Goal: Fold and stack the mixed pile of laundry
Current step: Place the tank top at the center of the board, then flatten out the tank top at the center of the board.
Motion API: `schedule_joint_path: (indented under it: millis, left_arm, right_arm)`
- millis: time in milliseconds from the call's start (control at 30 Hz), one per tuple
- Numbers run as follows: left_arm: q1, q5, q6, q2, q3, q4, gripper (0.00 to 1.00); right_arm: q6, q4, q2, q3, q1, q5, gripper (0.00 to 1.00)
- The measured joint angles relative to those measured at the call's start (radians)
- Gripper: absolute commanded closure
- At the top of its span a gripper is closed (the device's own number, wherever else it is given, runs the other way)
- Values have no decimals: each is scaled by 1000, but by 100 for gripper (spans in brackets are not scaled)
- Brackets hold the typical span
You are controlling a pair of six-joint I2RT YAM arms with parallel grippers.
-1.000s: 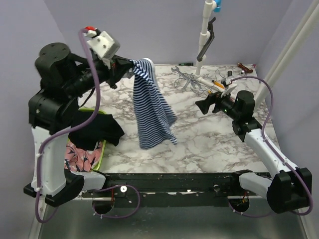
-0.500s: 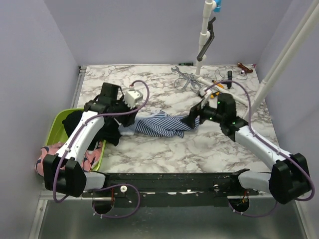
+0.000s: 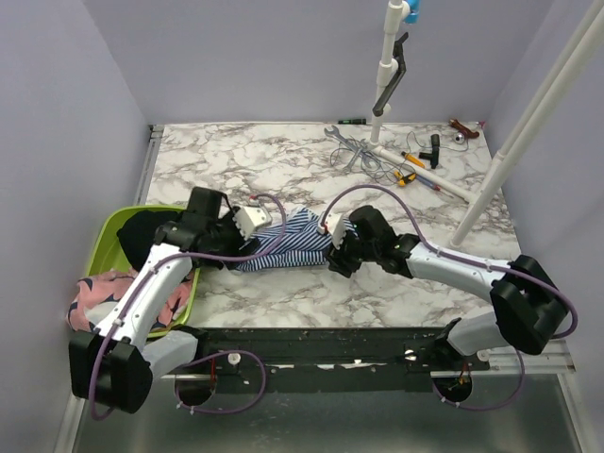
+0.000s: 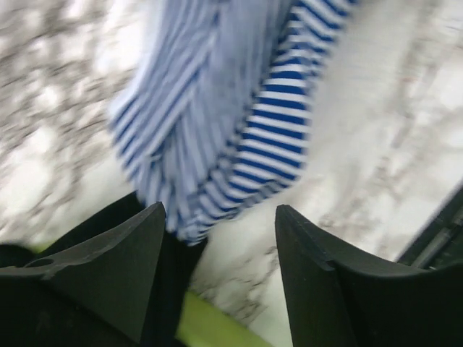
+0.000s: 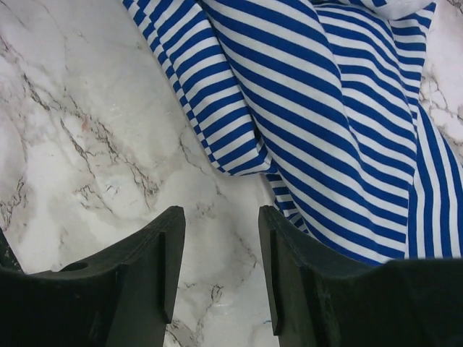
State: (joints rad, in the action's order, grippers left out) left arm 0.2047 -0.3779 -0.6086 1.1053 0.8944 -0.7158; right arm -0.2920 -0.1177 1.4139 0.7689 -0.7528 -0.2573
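Observation:
The striped garment (image 3: 293, 236) lies crumpled on the marble table between my two grippers. My left gripper (image 3: 262, 236) is at its left end, open and holding nothing. In the left wrist view the striped garment (image 4: 246, 108) lies just beyond the left gripper (image 4: 221, 238), with the black garment (image 4: 170, 275) below it. My right gripper (image 3: 335, 262) sits low at the cloth's right edge. In the right wrist view the right gripper (image 5: 221, 238) is open over bare marble, the striped garment (image 5: 325, 94) just ahead. The black garment (image 3: 142, 231) and pink garment (image 3: 94, 293) lie in the basin.
A lime green basin (image 3: 106, 236) stands at the table's left edge. Wrenches and screwdrivers (image 3: 396, 156) lie at the back right by a white pipe stand (image 3: 387, 66). A slanted white pole (image 3: 524, 123) crosses the right side. Walls close in on three sides.
The left gripper, which held the striped garment up high, came down, opened and let it go onto the table. The right arm swung left and down to the cloth, its jaws narrowing.

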Motion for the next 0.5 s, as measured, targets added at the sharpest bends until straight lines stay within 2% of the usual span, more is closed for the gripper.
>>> schedule_joint_path:
  millis: [33,167,300,500]
  left_arm:
    - [53,-13,-12,-14,-21,-24,40]
    - [129,-21,-27,8,-92,-24,40]
    - [195,32,-22,66,-185,6,37]
    - [208,193,1,170,-237,129,34]
  right_arm:
    - [-8,1,-1,-6,0,-3,49]
    - [-15,17,-11,-36,0,-1,46]
    - [8,22,45,-40,0,114,44]
    - [33,40,143,-10,0,266,39]
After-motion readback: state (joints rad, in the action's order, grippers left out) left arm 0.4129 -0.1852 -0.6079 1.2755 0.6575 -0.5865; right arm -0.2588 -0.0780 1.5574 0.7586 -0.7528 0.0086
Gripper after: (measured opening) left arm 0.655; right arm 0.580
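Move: The tank top lies bunched on the board, its middle roughly 14 cm to the right of the left hand, 5 cm ahead and 13 cm below. From the right hand it is about 9 cm ahead, 9 cm to the left and 6 cm below. The green bin's middle is some 22 cm to the left of the left hand, about level with it and 11 cm lower; the black garment lies about 18 cm left, 7 cm ahead and 10 cm below that same hand. Down about 11 cm and back some 5 cm, the left hand sinks to the near left end of the tank top, swinging a little right and then back, its fingers tilting steeper. The right hand lowers about 5 cm at the near right edge, drifting right and forward while it turns slightly clockwise and steepens. Both grippers stay partly open; neither has pinched the cloth. ##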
